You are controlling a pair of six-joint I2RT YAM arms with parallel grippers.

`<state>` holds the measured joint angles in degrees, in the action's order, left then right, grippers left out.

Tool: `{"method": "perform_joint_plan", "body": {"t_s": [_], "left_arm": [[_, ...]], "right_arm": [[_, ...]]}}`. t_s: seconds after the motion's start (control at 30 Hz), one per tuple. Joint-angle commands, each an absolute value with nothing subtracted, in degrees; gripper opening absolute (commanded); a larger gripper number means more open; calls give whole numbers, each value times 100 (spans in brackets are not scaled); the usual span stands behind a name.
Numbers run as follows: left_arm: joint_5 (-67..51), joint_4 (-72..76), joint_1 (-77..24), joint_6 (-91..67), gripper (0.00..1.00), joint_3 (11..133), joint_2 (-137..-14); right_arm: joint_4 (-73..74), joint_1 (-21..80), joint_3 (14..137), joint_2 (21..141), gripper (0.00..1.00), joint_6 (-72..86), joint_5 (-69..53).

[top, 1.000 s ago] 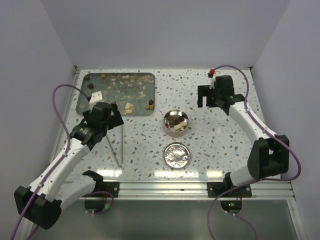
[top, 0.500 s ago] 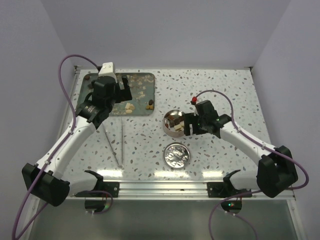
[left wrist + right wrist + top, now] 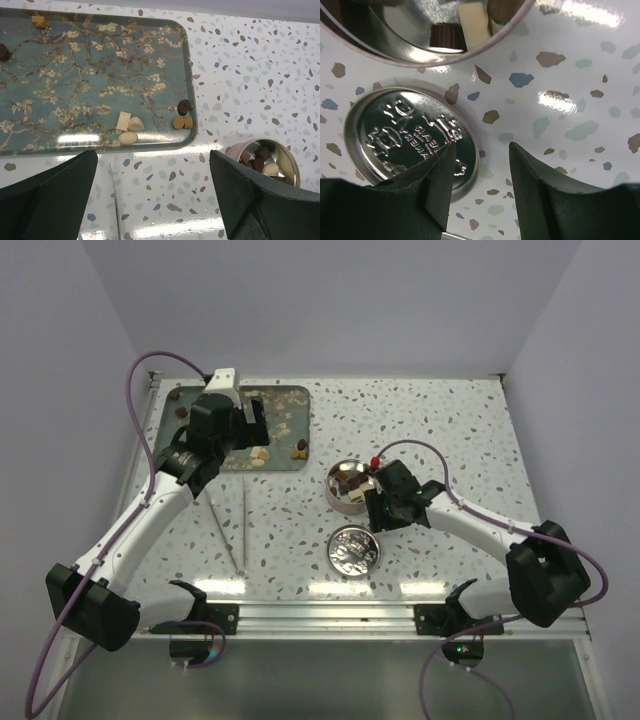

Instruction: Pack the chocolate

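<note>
The chocolate lies in two places. Cream lumps and brown ones sit at the near right of the flowered tray. More chocolate fills the round metal tin. My left gripper hangs open over the tray's near edge, its fingers wide apart and empty. My right gripper is low between the tin and its embossed lid. Its jaws stand partly open astride the lid's right rim. One finger is over the lid, the other above the table.
The lid lies flat just in front of the tin. Two thin metal rods lie on the speckled table, front left of the tin. A few more lumps sit at the tray's far left.
My right gripper swung from the back right to the tin, then down to the lid's rim, its jaws narrowing. My left arm moved back over the tray's near edge, still open.
</note>
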<state>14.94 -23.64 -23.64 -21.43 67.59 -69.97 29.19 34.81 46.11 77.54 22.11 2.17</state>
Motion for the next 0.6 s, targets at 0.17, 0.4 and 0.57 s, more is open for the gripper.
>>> {"method": "perform_joint_plan", "body": {"t_s": [0.17, 0.4, 0.57], "left_arm": [[1301, -2232, -2329, -1969, 100, 6750, -6961], [1248, -2294, -2329, -1802, 100, 6794, -7154], [1169, -2373, -2329, -1802, 100, 6785, -7146]], "right_arm": [[2637, 3700, 4176, 8007, 46, 2513, 325], [2242, 3797, 3832, 8182, 39, 2628, 167], [2145, 3814, 3788, 8349, 23, 2619, 44]]}}
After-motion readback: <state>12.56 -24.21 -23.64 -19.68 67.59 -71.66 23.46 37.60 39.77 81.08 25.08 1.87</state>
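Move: The tin's lid lies flat on the table, its middle about 5 cm to the right hand's left, 4 cm nearer the base and some 5 cm lower. The open tin of chocolates stands about 11 cm farther out than the lid, likewise some 5 cm left of this hand. The tongs lie roughly 23 cm left of the lid. From the waiting left hand the lid is some 18 cm right, 17 cm back and 26 cm down. The right hand sinks about 4 cm and draws back some 3 cm towards the base, coming down from above onto the right-hand rim of the lid, with one finger just inside the rim and the other just outside. Once low it stops sinking and eases forward by barely half a centimetre along the rim, while the fingers narrow from half open to about a quarter open, not yet plainly gripping. ##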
